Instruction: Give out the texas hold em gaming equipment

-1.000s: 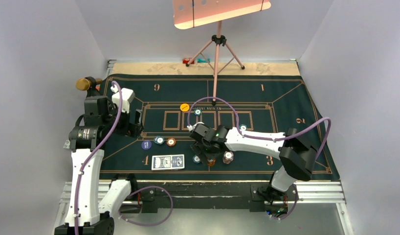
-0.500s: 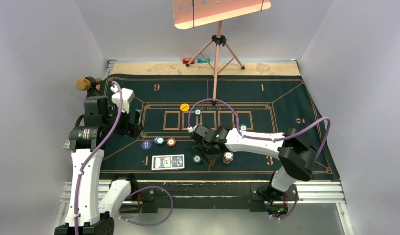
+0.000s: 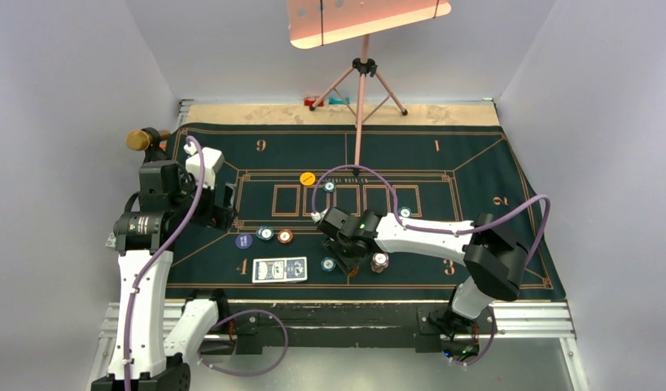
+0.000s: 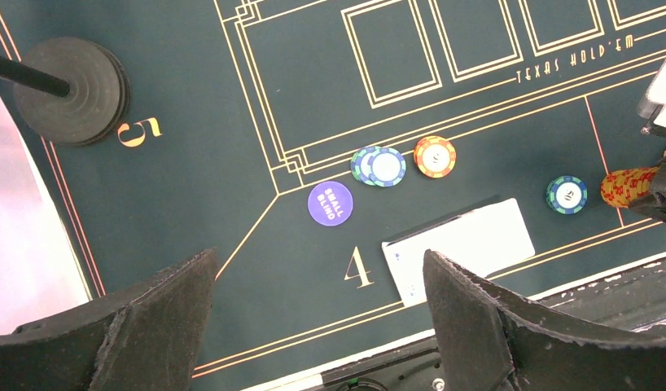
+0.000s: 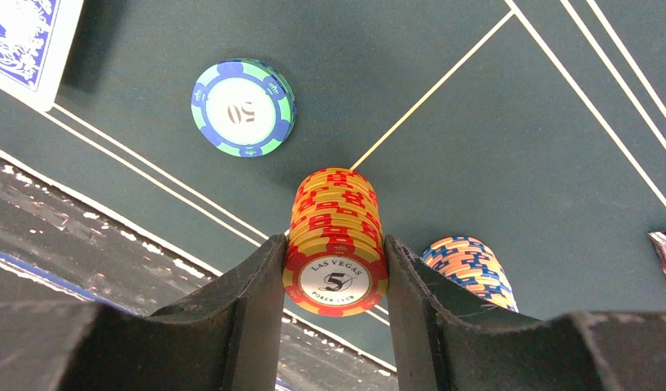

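A tall stack of red-and-yellow chips (image 5: pixel 334 208) stands on the felt near the mat's front line. My right gripper (image 5: pixel 335 244) is shut on it, a finger pressed against each side; from above the gripper (image 3: pixel 348 265) covers most of the stack. A short stack of green-and-blue chips stands just left of it, and an orange-and-blue stack (image 5: pixel 468 265) stands to its right. Blue-backed cards (image 3: pixel 279 269) lie by the "4". My left gripper (image 4: pixel 320 261) hangs open high over the mat, above the purple small-blind disc (image 4: pixel 330 202), holding nothing.
Teal chips (image 4: pixel 379 165) and an orange chip (image 4: pixel 435 155) sit beside the disc. A yellow disc (image 3: pixel 308 177) and short stacks of chips (image 3: pixel 330 186) (image 3: pixel 405 213) lie near the centre boxes. A tripod (image 3: pixel 363 69) stands at the back, one round foot (image 4: pixel 69 80) on the mat.
The right gripper's fingers have closed in onto the red-and-yellow chip stack and the hand edged slightly left. The left arm has not moved.
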Motion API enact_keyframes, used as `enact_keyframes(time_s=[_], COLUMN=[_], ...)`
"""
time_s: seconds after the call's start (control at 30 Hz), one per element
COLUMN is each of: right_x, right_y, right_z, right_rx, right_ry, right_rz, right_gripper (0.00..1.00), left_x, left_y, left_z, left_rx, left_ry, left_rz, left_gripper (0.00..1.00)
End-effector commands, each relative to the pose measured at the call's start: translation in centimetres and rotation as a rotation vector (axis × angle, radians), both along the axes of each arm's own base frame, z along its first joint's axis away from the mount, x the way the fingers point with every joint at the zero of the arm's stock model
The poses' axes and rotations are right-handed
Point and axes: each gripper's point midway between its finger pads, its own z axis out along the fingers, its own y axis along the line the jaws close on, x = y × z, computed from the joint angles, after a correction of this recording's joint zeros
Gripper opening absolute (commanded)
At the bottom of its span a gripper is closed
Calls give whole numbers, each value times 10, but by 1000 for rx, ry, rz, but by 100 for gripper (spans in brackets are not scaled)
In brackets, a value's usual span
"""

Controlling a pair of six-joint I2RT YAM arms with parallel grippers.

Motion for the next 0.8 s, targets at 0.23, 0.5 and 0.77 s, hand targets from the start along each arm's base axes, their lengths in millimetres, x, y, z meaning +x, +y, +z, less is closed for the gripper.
enact_keyframes(time_s=[0.23, 0.5, 0.77], right_x=[0, 36, 140], right_y=[13, 21, 17], right_z=[18, 56, 89], right_rx=[66, 114, 201], right_ry=[-1, -94, -220], right_rz=[11, -43, -240], right_gripper=[8, 0, 0], left_x=[1, 2, 4], left_y=[3, 1, -3], left_z=[14, 18, 13], left_rx=[18, 14, -13], left_ry=[-55, -65, -47], left_rz=[-2, -8, -16], left_gripper=[100, 100, 100])
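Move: The right hand already grips the top orange chips of their stack. The green chips by the yellow disc, the likely goal, lie about 23 cm ahead of it and 6 cm to its left, some 4 cm lower. At the stack's sides, both about 1 cm farther out, stand the near green chips 6 cm left and the blue-orange stack 7 cm right. The goal lies roughly 17 cm ahead and 26 cm right of the left hand, 23 cm below. Forward and up off the orange stack: after a brief hold on the pinched chips, the right hand speeds away about 8 cm ahead and 6 cm higher, drifting slightly left, towards the green chips by the yellow disc. The wrist turns about 10 degrees clockwise and tilts a little, while the fingers keep their grip. ##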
